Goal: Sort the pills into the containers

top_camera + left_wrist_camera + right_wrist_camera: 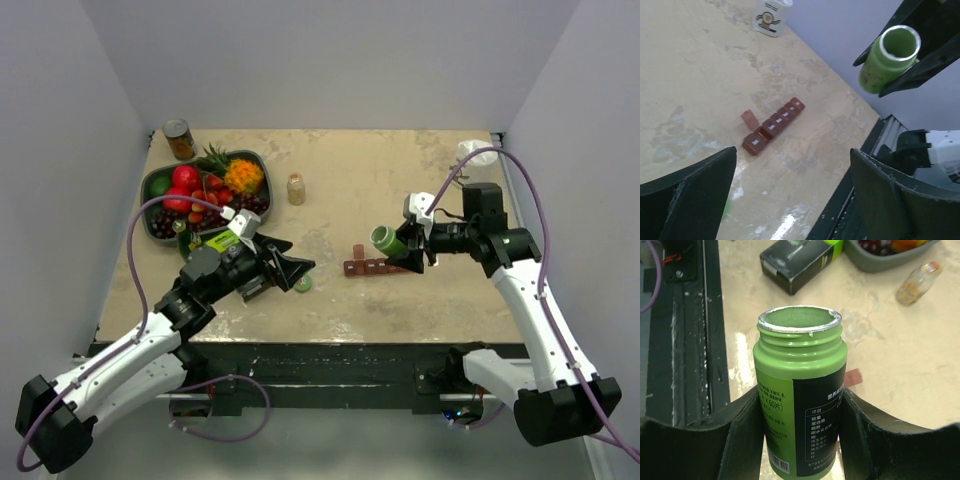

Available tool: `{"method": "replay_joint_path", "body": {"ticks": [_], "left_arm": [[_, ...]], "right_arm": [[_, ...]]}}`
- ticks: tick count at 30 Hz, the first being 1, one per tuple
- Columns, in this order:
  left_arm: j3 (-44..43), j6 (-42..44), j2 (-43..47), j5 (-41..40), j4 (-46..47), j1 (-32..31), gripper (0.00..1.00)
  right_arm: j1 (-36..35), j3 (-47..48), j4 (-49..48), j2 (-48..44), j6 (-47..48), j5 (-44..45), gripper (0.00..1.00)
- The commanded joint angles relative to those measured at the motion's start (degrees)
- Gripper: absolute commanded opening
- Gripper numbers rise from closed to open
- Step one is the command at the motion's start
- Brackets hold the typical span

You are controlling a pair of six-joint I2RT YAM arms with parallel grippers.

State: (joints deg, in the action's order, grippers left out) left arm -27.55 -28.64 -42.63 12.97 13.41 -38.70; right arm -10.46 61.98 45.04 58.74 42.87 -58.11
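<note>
The containers (374, 266) are a dark red-brown strip of small compartments lying mid-table, also in the left wrist view (774, 126), with one lid (749, 119) flipped up. My right gripper (412, 250) (800, 400) is shut on an uncapped green bottle (388, 240) (799, 385), held tilted above the strip's right end; the bottle (888, 59) shows from the left wrist too. My left gripper (296, 268) (792, 152) hangs open and empty left of the strip. A green cap (302, 283) lies on the table beneath it. No pills are in view.
A dark fruit tray (158, 186) sits at the back left beside a can (180, 140). A small amber bottle (296, 189) (917, 282) stands mid-back, and a white bottle (470, 152) (771, 17) at the back right. A black-green box (225, 243) (800, 262) lies by the tray.
</note>
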Motion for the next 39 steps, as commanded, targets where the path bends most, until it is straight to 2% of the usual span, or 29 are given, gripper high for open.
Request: {"method": "replay_joint_path", "body": {"ticks": [1,6,9,12,16,20,29,39], "left_arm": [[0.31,-8.53,-4.28,7.67,12.6,0.2,0.99],[-1.8,-9.85,-10.62,15.05,14.01,0.11,0.99],[-1.8,-11.78,-12.91,15.77,16.47,-0.58,0.99],[-3.29,-14.42,-15.37,12.96,16.13,-2.42,0.99],[-7.78,-15.04,-19.67,7.17,9.36,-5.77,0.99],[-10.67,-17.93,-22.84,2.24,9.53,-8.67,0.99],[-15.51,-23.12,-31.45,0.74,13.57,-10.69,0.99],[-19.38,-27.25,-36.73,3.82,19.02,-12.98,0.99]], "right_arm": [[0.09,-3.6,3.57,-1.0,7.31,-1.39,0.0],[0.09,-6.86,3.04,-1.79,8.98,0.36,0.0],[0.09,-8.53,3.04,-2.05,10.21,1.15,0.0],[0.09,-9.85,2.6,-1.88,10.57,1.33,0.0],[0.0,-10.56,1.55,-1.0,10.22,1.07,0.0],[0.0,-10.91,0.93,-0.56,9.86,1.15,0.0],[-0.26,-12.05,-0.12,-1.52,9.42,1.24,0.0],[-0.44,-12.32,-0.74,-1.26,8.9,1.24,0.0]]}}
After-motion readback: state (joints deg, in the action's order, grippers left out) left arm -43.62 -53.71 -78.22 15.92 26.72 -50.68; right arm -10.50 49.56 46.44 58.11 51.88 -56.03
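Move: The green bottle, already gripped by the right hand, has its middle roughly 22 cm to the right of the left hand, 2 cm ahead and about 3 cm above. From the left hand, the red pill organizer lies on the table some 21 cm right, 6 cm ahead and 20 cm down; the green lid is 2 cm ahead, 2 cm right, equally low. The organizer is about 5 cm ahead, 3 cm left and 22 cm below the right hand. The right hand keeps its grip on the open bottle, sinking about 8 cm and easing back slightly before it holds still. The left hand comes some 14 cm rightward towards the bottle mouth with fingers wide open, bobbing a few centimetres as its wrist rolls and swings slightly clockwise, some 30 degrees in all; its tips end close to the rim, contact not discernible. ##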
